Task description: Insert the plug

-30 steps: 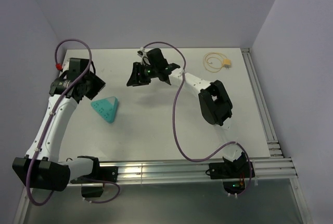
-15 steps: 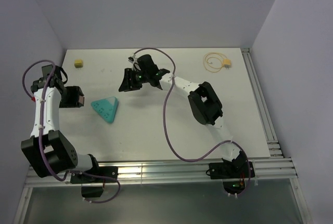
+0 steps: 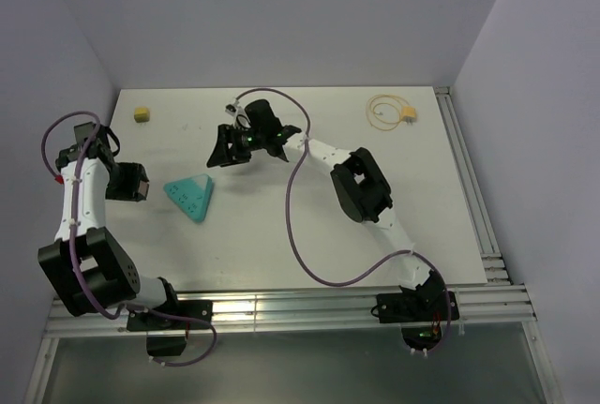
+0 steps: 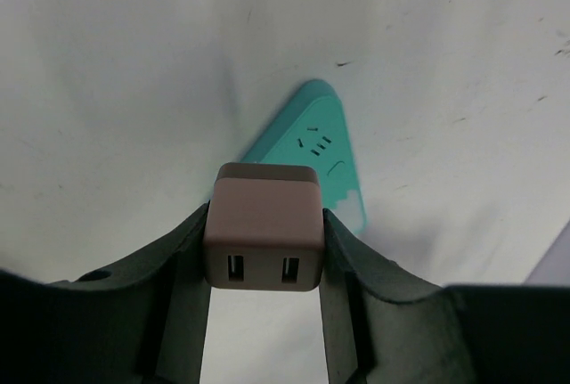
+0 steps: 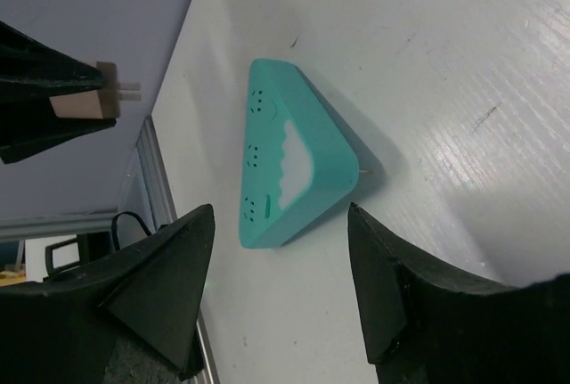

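My left gripper (image 3: pixel 131 182) (image 4: pixel 265 232) is shut on the plug (image 4: pixel 264 224), a pink-brown block with two slots in its rear face. In the right wrist view the plug (image 5: pixel 89 103) hangs above the table with two prongs sticking out. The teal wedge-shaped socket block (image 3: pixel 190 196) (image 4: pixel 325 148) (image 5: pixel 289 148) lies flat just right of the plug, apart from it. My right gripper (image 3: pixel 223 146) (image 5: pixel 280 208) hovers behind the block, open, with nothing between its fingers.
A small yellow block (image 3: pixel 142 114) sits at the back left. A pale cable loop (image 3: pixel 384 112) with a yellow connector (image 3: pixel 408 115) lies at the back right. Aluminium rails run along the right edge (image 3: pixel 469 188) and front edge (image 3: pixel 328 306). Walls close in left and behind.
My left arm has folded back to the table's left edge with the plug, uncovering the yellow block. My right gripper has drifted left, closer to the teal block.
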You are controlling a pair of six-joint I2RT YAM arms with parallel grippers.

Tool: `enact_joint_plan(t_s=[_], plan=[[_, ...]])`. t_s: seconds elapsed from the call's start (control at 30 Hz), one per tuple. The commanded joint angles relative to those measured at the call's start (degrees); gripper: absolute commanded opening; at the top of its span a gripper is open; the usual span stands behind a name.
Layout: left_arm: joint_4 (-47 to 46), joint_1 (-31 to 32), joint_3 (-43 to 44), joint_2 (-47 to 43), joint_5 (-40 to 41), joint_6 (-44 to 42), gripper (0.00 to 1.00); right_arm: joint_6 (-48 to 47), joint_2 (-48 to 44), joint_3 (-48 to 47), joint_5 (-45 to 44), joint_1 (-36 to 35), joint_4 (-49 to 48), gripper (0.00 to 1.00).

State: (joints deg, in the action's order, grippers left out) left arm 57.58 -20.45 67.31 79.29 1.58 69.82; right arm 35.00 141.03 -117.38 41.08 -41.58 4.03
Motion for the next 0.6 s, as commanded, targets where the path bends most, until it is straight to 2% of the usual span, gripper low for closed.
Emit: enact_joint_plan(t_s=[0.0,0.1,0.23,0.3,0.57], plan=[[-2.47,0.06,-0.15,1.05,1.58,-11.26,0.0,-1.25,0.82,-3.55,1.46,0.54,-0.61,0.69],[-7.64,-0.03,-2.7,-0.35,0.0,-16.88,0.0,-0.38,2.66,-4.87,1.81,0.36,0.19,0.69],[-16.43,0.49,-5.25,-8.87,-5.27,-22.61,0.0,2.43,4.42,-5.05,2.08,0.36,-2.0,0.69],[-21.08,1.55,-5.78,-13.6,-5.1,-25.59,0.0,3.57,5.12,-5.14,2.07,0.1,-2.71,0.69],[-19.61,8.93,-0.16,-14.34,0.87,-33.61,0.0,5.25,7.06,-6.01,1.64,-1.04,-3.24,0.69]])
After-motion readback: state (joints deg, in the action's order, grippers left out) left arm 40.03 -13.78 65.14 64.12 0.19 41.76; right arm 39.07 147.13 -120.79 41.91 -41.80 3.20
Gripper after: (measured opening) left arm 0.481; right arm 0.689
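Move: The left gripper holds the brown plug. The teal socket block lies about 8 cm to its right, 4 cm ahead and 11 cm below. From the same hand, the open right gripper is some 17 cm right and 9 cm ahead, and the yellow block about 34 cm ahead and 10 cm left. The right gripper points left at the teal socket block, which is about 8 cm to its left, 5 cm back and 8 cm below. Lower the open right gripper about 4 cm, nearly straight down towards the level of the teal socket block, fingers kept wide and touching nothing yet. Meanwhile keep the left grip on the brown plug, dip slightly, then lift it away from the block, ending about 9 cm higher and a little forward, turning the wrist some 30 degrees clockwise and swinging the fingertips forward and left. ##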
